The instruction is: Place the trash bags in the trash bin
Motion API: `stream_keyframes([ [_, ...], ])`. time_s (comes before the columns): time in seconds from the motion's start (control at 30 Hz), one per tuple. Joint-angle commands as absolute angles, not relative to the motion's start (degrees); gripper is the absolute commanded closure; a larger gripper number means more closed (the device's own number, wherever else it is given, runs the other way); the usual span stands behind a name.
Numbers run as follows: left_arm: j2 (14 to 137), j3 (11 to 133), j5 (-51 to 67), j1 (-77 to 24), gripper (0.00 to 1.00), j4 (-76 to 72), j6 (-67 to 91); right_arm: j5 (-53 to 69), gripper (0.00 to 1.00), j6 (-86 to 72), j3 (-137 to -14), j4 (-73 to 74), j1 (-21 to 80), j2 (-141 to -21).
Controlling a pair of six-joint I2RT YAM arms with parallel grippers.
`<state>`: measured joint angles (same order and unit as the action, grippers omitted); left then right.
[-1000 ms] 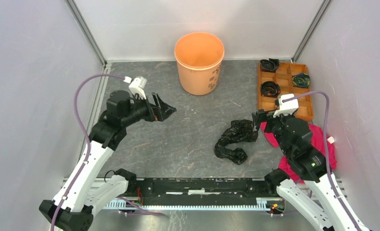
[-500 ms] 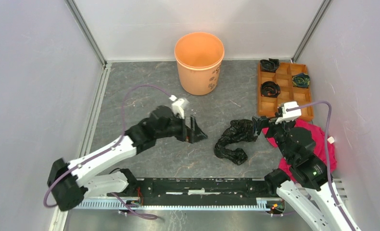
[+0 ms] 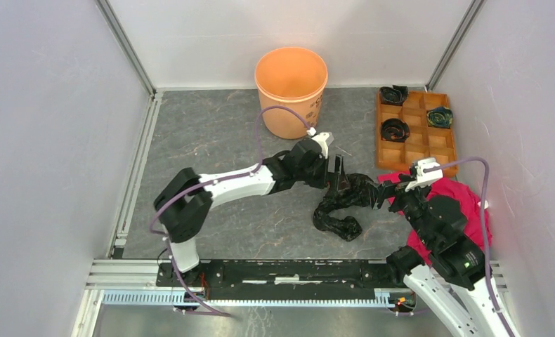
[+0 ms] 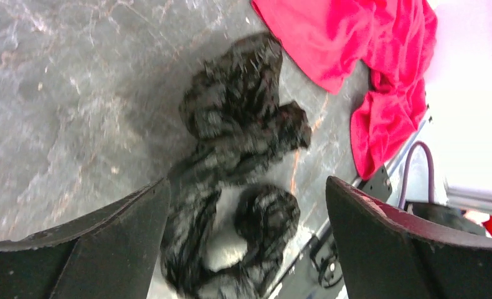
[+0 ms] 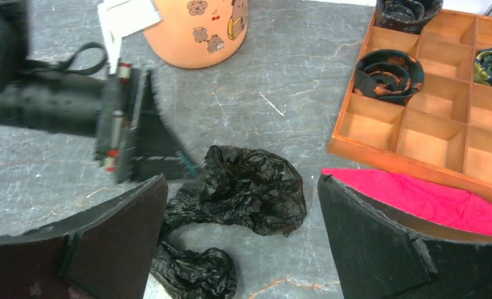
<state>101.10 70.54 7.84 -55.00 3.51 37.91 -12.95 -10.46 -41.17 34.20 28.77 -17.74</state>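
The trash bag (image 3: 339, 205) is a crumpled rope of glossy black film lying on the grey table right of centre; it also shows in the left wrist view (image 4: 243, 124) and the right wrist view (image 5: 250, 187). My left gripper (image 3: 339, 174) hangs open over the bag's upper left end, and in its own view (image 4: 246, 184) the jaws stand wide with the bag below them. My right gripper (image 3: 387, 188) is open just right of the bag, its jaws (image 5: 240, 179) framing the bag without touching it. The trash bin (image 3: 291, 91), an orange bucket, stands upright at the back (image 5: 197, 31).
An orange-brown compartment tray (image 3: 429, 144) at the back right holds small coiled black rolls (image 3: 395, 129). A pink-red cloth (image 3: 464, 203) lies under my right arm beside the bag. The left arm stretches across the table's middle. Grey walls close in both sides.
My left arm has swung from the table's left side rightward to the bag's upper end. My right gripper has drifted slightly nearer. The bag has not moved.
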Motion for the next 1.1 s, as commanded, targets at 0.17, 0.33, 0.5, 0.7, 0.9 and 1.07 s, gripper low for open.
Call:
stream_keyframes([
  [0.17,115.28,82.49,10.37,-52.89,0.12,-1.18,39.94,-11.37,0.02,-12.63,-39.1,36.52,29.02,-15.81],
  [0.33,113.36,80.94,10.01,-50.51,0.56,-0.26,38.63,-9.74,0.02,-13.06,-37.27,35.39,29.04,-16.56],
  [0.5,107.05,77.03,15.75,-47.77,0.98,-1.69,38.29,-7.3,0.02,-13.97,-35.51,33.2,29.07,-18.31],
  [0.7,89.51,72.82,9.68,-47.26,0.98,9.9,27.3,-5.45,0.02,-14.76,-34.6,32.05,29.07,-20.58],
  [0.9,71.34,75.77,-1.56,-47.29,0.98,28.51,11.62,-2.3,0.02,-15.63,-32.34,27.75,29.08,-21.63],
  [1.07,66.88,78.88,8.81,-47.49,0.98,34.83,9.17,2.8,0.02,-16.16,-30.04,22.22,29.08,-23.74],
])
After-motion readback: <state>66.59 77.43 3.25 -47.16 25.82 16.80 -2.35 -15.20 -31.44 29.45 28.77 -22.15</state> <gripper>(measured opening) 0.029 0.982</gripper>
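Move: The trash bag lies just under the left hand's open fingers, its middle about 5 cm below, 3 cm right and 1 cm back. From that hand the bin stands some 21 cm ahead and 12 cm left, the wooden tray about 15 cm ahead and 23 cm right, the red cloth 6 cm back and 30 cm right. From the right hand the bag is roughly 3 cm ahead, 6 cm left and 18 cm below. The left sinks forward 5 cm, pinches the bag, lifts it steeply leftwards about 27 cm; the right sinks. ##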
